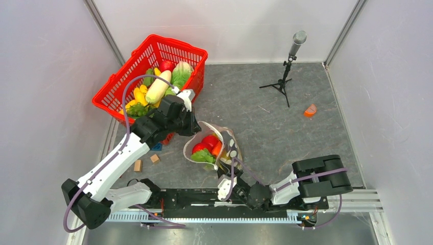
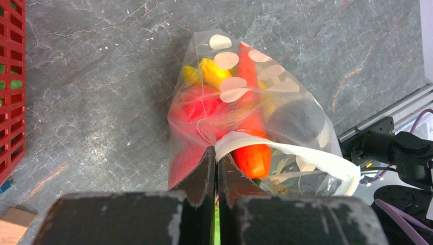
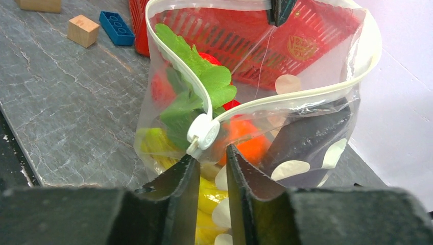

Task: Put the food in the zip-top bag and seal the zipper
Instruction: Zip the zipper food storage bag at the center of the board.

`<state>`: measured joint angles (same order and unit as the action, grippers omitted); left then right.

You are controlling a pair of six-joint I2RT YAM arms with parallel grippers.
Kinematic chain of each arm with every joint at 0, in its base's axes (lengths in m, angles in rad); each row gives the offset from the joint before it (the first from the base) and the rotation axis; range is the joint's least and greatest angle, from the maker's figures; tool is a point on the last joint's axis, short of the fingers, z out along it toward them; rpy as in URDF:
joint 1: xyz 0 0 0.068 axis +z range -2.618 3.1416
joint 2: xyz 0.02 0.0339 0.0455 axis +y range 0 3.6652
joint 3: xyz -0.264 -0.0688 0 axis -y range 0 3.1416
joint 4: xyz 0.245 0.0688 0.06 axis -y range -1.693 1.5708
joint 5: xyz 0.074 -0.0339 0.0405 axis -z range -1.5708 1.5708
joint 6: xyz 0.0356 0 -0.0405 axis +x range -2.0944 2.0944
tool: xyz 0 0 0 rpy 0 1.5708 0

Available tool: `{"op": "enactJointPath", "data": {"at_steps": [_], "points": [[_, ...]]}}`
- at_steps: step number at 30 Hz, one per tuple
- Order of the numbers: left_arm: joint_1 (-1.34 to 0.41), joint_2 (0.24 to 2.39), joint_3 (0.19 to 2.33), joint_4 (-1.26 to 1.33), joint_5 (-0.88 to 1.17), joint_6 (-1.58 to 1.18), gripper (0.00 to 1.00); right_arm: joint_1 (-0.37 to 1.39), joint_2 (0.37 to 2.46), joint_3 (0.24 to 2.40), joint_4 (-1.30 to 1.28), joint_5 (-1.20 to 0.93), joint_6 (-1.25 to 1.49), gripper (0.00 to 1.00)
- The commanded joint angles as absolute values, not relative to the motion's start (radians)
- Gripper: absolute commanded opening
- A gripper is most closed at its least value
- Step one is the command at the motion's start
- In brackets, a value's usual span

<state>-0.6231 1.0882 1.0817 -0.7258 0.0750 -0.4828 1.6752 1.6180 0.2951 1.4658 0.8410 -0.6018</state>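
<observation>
The zip-top bag [image 1: 230, 145] stands open-mouthed mid-table, clear with white dots. Inside it is food: red pieces [image 1: 207, 144], a green leaf [image 3: 196, 76], an orange piece [image 2: 254, 158] and yellow ones [image 2: 213, 71]. My left gripper [image 1: 193, 127] [image 2: 217, 153] is shut on the far end of the bag's rim, holding it up. The white zipper [image 3: 306, 92] loops round the mouth, with its slider [image 3: 203, 131] at the near end. My right gripper [image 3: 210, 150] [image 1: 224, 173] is just below the slider; its jaws have a narrow gap, with bag film showing through.
A red basket [image 1: 153, 51] at the back left holds more toy food [image 1: 157, 87]. Two wooden cubes [image 1: 138, 165] [image 1: 154, 158] and a blue brick [image 1: 157, 147] lie left of the bag. A microphone stand [image 1: 286, 76] and an orange piece [image 1: 310, 110] are at the back right.
</observation>
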Motion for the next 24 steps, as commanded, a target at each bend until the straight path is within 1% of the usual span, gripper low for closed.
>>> {"op": "enactJointPath", "data": {"at_steps": [1, 2, 4, 6, 8, 10, 11, 12, 16, 24], "points": [[-0.619, 1.056, 1.089, -0.683, 0.097, -0.518, 0.02, 1.667, 1.612, 0.331, 1.797, 0.851, -0.61, 0.28], [-0.618, 1.057, 1.085, -0.683, 0.098, -0.519, 0.02, 1.666, 1.61, 0.332, 1.802, 0.853, -0.611, 0.28], [-0.618, 1.053, 1.08, -0.682, 0.099, -0.521, 0.02, 1.662, 1.607, 0.336, 1.803, 0.855, -0.607, 0.22], [-0.619, 1.048, 1.075, -0.682, 0.097, -0.521, 0.02, 1.661, 1.603, 0.336, 1.815, 0.859, -0.604, 0.2], [-0.618, 1.044, 1.071, -0.683, 0.097, -0.521, 0.02, 1.659, 1.595, 0.336, 1.819, 0.872, -0.603, 0.11], [-0.618, 1.034, 1.068, -0.683, 0.091, -0.521, 0.02, 1.658, 1.581, 0.33, 1.826, 0.892, -0.604, 0.06], [-0.618, 1.032, 1.068, -0.689, 0.081, -0.521, 0.02, 1.658, 1.574, 0.324, 1.83, 0.906, -0.603, 0.02], [-0.618, 1.03, 1.071, -0.693, 0.072, -0.519, 0.02, 1.658, 1.559, 0.315, 1.834, 0.912, -0.598, 0.0], [-0.617, 1.028, 1.093, -0.723, 0.02, -0.5, 0.02, 1.658, 1.471, 0.267, 1.803, 0.93, -0.567, 0.0], [-0.598, 1.038, 1.161, -0.785, -0.067, -0.456, 0.02, 1.65, 1.089, 0.164, 1.364, 0.882, -0.371, 0.0]]}}
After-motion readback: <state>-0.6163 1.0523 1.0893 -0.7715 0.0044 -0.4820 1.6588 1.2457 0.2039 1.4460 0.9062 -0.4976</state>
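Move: The right fingers, part open, point forward and left at the near corner of the bag's mouth; its zipper slider sits only about 1 cm ahead, 2 cm left and 1 cm above. Inside the bag, the red fruit lies some 9 cm ahead, 7 cm left and 5 cm lower; the orange pepper is about 7 cm ahead, 2 cm left and 4 cm lower. From the left hand, pinching the opposite rim, the slider lies roughly 12 cm back, 7 cm right and 6 cm lower. The right hand all but stays put while its fingers shut on the bag's corner just below the zipper slider, then, holding that pinch, it speeds up and rightward, about 6 cm up and 4 cm to the right, away from the left hand, as the wrist turns some 15 degrees and the fingertips tip a little upward. The left hand keeps its pinch on the opposite rim and, late on, eases about 1.5 cm to the left, against the right hand's draw. ##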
